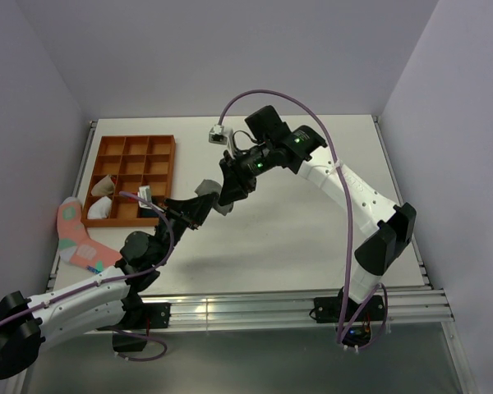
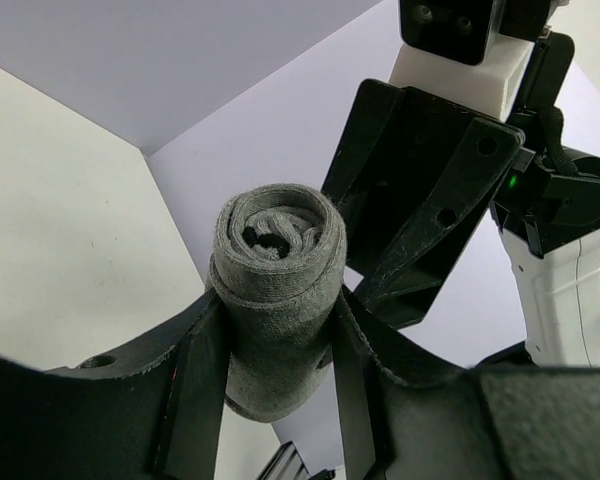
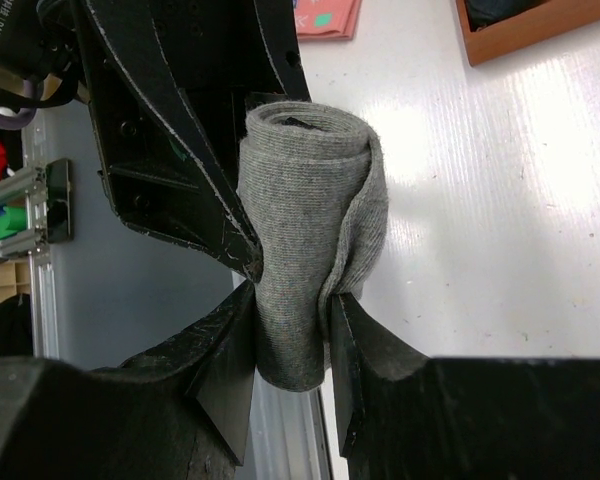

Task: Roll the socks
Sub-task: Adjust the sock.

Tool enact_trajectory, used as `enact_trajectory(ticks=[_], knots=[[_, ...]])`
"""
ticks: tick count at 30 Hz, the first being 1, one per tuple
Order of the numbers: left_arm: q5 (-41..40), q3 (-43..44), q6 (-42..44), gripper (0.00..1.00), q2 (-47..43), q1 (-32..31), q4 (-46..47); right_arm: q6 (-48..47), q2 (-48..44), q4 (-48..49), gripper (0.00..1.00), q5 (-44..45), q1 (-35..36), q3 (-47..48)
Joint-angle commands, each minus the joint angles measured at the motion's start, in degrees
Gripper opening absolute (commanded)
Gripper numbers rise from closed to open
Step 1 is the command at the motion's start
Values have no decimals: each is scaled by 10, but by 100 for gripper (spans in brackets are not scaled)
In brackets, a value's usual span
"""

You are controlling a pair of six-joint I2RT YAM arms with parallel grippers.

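Note:
A grey sock [image 1: 209,193], wound into a tight roll, hangs in the air over the middle of the table between both arms. My left gripper [image 2: 278,312] is shut on the lower part of the roll [image 2: 280,280], one finger pressing each side; its spiral end faces the camera. My right gripper [image 3: 292,300] is shut on the other end of the same roll [image 3: 315,190], pinching the cloth so that a fold bulges at the right. In the top view the left gripper [image 1: 195,207] and right gripper [image 1: 230,190] meet nose to nose. I see no navy sock for certain.
A wooden compartment tray [image 1: 135,141] stands at the back left with pale rolled bundles [image 1: 101,208] in its near cells and something dark [image 3: 495,8] in one cell. A pink sock [image 1: 78,240] lies flat beside the tray near the table's left edge.

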Motion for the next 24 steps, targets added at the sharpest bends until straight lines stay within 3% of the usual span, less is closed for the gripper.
enact_trajectory(ticks=[1, 6, 10, 14, 17, 24], knots=[[21, 21, -10, 28, 3, -2, 36, -11, 8, -25, 0, -63, 41, 22], [24, 33, -7, 1, 0, -2, 17, -15, 11, -29, 0, -43, 44, 22], [15, 30, -7, 0, -12, -2, -1, -11, 9, -27, 1, -1, 44, 25], [-5, 28, -2, 0, -41, -2, -34, 2, -12, 2, 32, 51, 41, 14], [-16, 25, 4, 0, -55, -2, -48, 7, -17, 10, 48, 88, 41, 5], [-33, 34, 22, 0, -73, -2, -77, -4, -20, 6, 62, 112, 41, 1]])
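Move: The rolled grey sock is already pinched in both grippers, high over the table: its middle sits about 1 cm ahead, 1 cm right of and 1 cm above the left hand, and about 2 cm left of the right hand, level in reach and 1 cm higher. The compartment box lies on the table some 15 cm ahead, 25 cm left and 28 cm below the left hand; the dark rolled sock in it is about 8 cm ahead, 19 cm left. Down together by about 1 cm and then roughly 1 cm to the left, both hands carry the grey sock slowly. As they shift left, the right fingers open by about a quarter of their range and let go of the roll, staying around it while that wrist dips its fingertips and rolls some 5 degrees; the left fingers keep their pinch, squeezing slightly tighter. ##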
